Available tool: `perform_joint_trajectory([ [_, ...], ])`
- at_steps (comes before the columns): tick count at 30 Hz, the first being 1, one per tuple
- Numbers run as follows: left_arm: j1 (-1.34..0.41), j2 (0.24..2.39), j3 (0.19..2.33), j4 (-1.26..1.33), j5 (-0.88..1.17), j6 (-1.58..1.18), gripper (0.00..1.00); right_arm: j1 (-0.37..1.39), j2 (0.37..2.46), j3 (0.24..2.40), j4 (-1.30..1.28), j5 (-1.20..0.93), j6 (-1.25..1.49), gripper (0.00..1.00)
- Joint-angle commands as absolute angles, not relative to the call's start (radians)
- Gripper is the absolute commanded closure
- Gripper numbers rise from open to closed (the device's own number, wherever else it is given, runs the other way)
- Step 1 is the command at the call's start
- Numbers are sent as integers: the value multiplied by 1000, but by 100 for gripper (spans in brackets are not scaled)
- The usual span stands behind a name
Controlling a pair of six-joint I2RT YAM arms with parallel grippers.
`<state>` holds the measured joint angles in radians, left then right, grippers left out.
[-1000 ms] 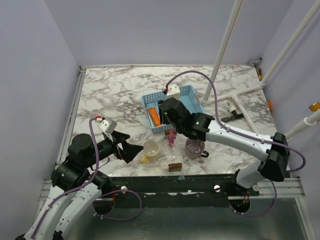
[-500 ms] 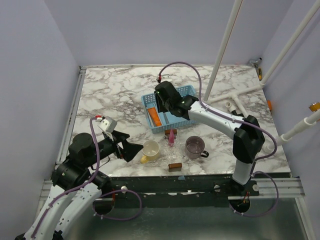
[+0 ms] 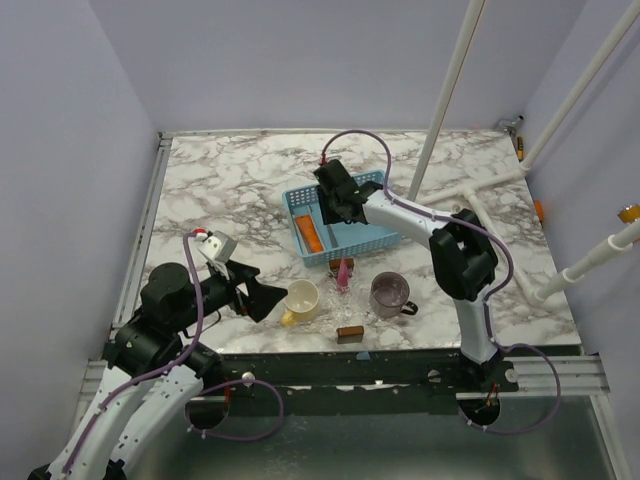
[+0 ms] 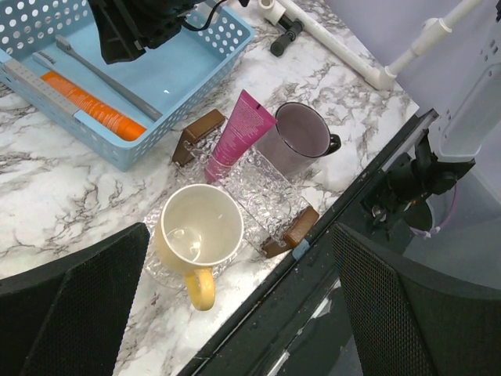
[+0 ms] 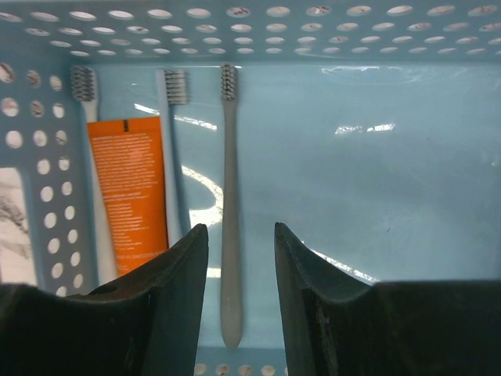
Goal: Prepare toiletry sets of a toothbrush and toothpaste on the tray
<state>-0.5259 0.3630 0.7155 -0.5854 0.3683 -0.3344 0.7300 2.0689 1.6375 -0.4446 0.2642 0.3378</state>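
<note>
The light blue tray (image 3: 375, 215) sits mid-table. In it lie an orange toothpaste (image 5: 127, 196) and, to its right, a grey toothbrush (image 5: 228, 204), bristles at the far wall. Two paler toothbrushes (image 5: 174, 149) flank the orange tube. My right gripper (image 5: 239, 229) hovers over the grey toothbrush, open and touching nothing; from above the right gripper (image 3: 335, 205) is over the tray's left half. A pink toothpaste (image 4: 239, 133) stands upright on the clear plastic in front of the tray. My left gripper (image 4: 239, 258) is wide open and empty, above the yellow mug (image 4: 196, 227).
A purple-grey mug (image 3: 390, 293) stands right of the pink tube. Brown blocks (image 4: 291, 231) and crinkled clear plastic (image 4: 266, 188) lie near the table's front edge. White pipes (image 3: 470, 190) cross the back right.
My right gripper has come down lower over the tray's left half, with the arm folding in. The left arm has barely shifted.
</note>
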Motion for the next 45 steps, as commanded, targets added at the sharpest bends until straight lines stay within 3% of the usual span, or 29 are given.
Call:
perform_joint_trajectory([
  [1,-529,380,710,-589,344,-319,1,722,2122,1674,-479,222,317,57],
  [28,-529,377,712,-592,337,-318,1,723,2230,1678,-525,196,288,58],
  [35,-529,375,712,-592,337,-316,1,722,2244,1680,-543,225,276,73],
  [40,-529,375,712,-592,339,-316,1,722,2247,1670,-543,233,289,99],
  [45,-529,375,712,-592,337,-316,1,722,2211,1642,-502,227,303,99],
])
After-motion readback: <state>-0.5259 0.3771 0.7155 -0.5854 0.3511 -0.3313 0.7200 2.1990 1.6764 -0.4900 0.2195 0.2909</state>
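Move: Inside the blue basket, the dark grey toothbrush lies under the right hand, its middle about 6 cm below and 1 cm back. A light blue toothbrush lies some 3 cm to the left of it and the orange toothpaste about 5 cm to the left, both 1–2 cm nearer the base. The pink toothpaste stands roughly 15 cm back and 4 cm right of the hand. From the left hand, the grey brush is about 25 cm ahead, 15 cm right and 22 cm below. Sinking almost straight down some 5.5 cm into the basket, the right hand brings its half-open fingers either side of the grey toothbrush's handle, slowing on the way and tipping slightly to point more steeply down. Once down, it stays there and the fingers close nearly shut, pinching the handle near its middle. ##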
